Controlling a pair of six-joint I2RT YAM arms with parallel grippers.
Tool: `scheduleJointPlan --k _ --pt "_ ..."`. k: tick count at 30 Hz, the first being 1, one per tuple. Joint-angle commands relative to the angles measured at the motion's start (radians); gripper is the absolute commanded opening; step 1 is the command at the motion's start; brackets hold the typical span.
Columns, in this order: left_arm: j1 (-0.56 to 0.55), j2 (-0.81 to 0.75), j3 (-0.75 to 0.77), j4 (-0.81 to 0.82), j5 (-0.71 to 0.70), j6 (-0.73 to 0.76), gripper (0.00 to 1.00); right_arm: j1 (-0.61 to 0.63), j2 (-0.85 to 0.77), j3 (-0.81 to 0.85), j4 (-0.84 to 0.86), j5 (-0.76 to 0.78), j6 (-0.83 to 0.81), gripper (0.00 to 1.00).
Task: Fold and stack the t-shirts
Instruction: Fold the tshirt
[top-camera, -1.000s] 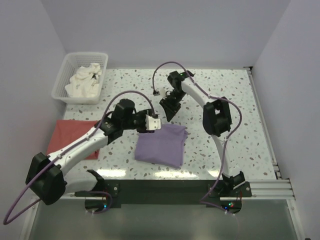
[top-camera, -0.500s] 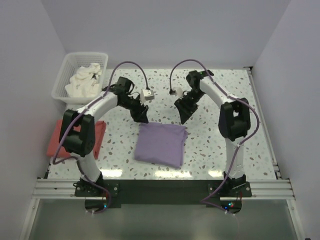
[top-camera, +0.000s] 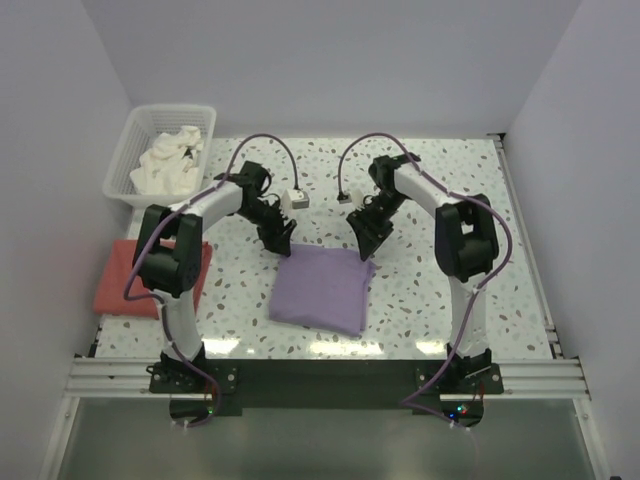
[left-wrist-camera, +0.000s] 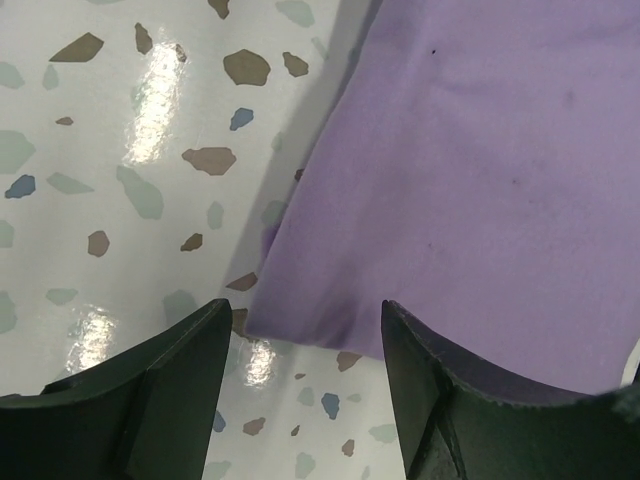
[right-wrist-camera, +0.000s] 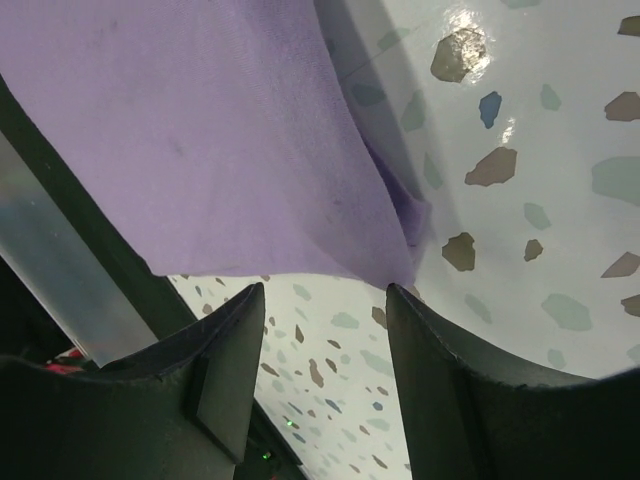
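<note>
A lilac-purple t-shirt (top-camera: 322, 287) lies folded into a rough square on the speckled table, near the front middle. My left gripper (top-camera: 281, 240) hovers at its far left corner, jaws open and empty; the left wrist view shows that purple corner (left-wrist-camera: 420, 190) just beyond the fingertips. At the far right corner my right gripper (top-camera: 364, 243) is open too, nothing between its fingers, with the cloth edge (right-wrist-camera: 230, 150) just ahead. A coral-red t-shirt (top-camera: 122, 278) lies flat at the table's left edge, partly behind the left arm.
A white lattice basket (top-camera: 129, 149) holding crumpled white cloth (top-camera: 168, 165) stands at the back left corner. A metal rail (top-camera: 525, 250) runs along the table's right edge. Both arms arch from the front edge toward the middle of the table (top-camera: 450, 170).
The left arm swung from high over the shirt's left side down and round to its far left corner. The right gripper moved across to the far right corner. Both jaws opened wider.
</note>
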Motion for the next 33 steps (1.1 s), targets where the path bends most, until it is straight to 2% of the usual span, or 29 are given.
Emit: scheduleJointPlan --k 1,12,15,16,21,25,26,27,31,32,33 --pt "0.024 -0.002 0.019 0.03 -0.028 0.0 0.67 -0.008 0.006 0.007 0.041 -0.004 0.027 0.55" --pt "0.027 0.044 0.057 -0.045 0.067 0.058 0.55 -0.01 0.063 0.047 0.01 0.004 0.001 0.56" --pt "0.027 0.055 0.062 -0.053 0.082 0.064 0.47 -0.01 0.078 0.05 0.02 0.016 0.001 0.56" --pt "0.027 0.053 0.068 -0.059 0.088 0.068 0.4 -0.01 0.083 0.05 0.023 0.021 0.002 0.56" --pt "0.021 0.038 0.086 -0.085 0.139 0.104 0.23 -0.01 0.089 0.057 0.038 0.029 0.001 0.53" --pt "-0.007 0.016 0.122 -0.145 0.199 0.143 0.07 -0.01 0.098 0.063 0.038 0.03 -0.015 0.41" --pt "-0.011 0.001 0.122 -0.144 0.216 0.141 0.05 -0.008 0.098 0.063 0.038 0.035 -0.018 0.33" --pt "-0.028 -0.004 0.123 -0.133 0.219 0.137 0.02 -0.01 0.098 0.061 0.043 0.036 -0.021 0.3" --pt "-0.073 -0.01 0.125 -0.105 0.231 0.115 0.0 -0.01 0.097 0.066 0.044 0.044 -0.033 0.09" --pt "-0.079 -0.005 0.123 -0.099 0.23 0.109 0.0 -0.01 0.097 0.064 0.043 0.045 -0.035 0.0" --pt "-0.085 0.005 0.12 -0.09 0.228 0.094 0.0 -0.01 0.097 0.066 0.038 0.047 -0.038 0.0"
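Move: The purple t-shirt's far left corner lies almost under the left hand, about 1 cm ahead and 1 cm below. From that hand, the shirt's near left corner is some 14 cm back and 3 cm left, the red shirt about 28 cm left and 6 cm back. The far right corner sits roughly 1 cm ahead of the right hand and 3 cm below; from there the near right corner is about 16 cm back and 1 cm left. Shut the left fingers on the t-shirt's far left corner, then draw the pinched cloth about 4 cm to the right, up some 3 cm and slightly back, turning the hand roughly 10 degrees clockwise. Meanwhile sink the right gripper about 3 cm, easing slightly forward, onto the far right corner, hold there, and close its fingers to pinch the cloth. ##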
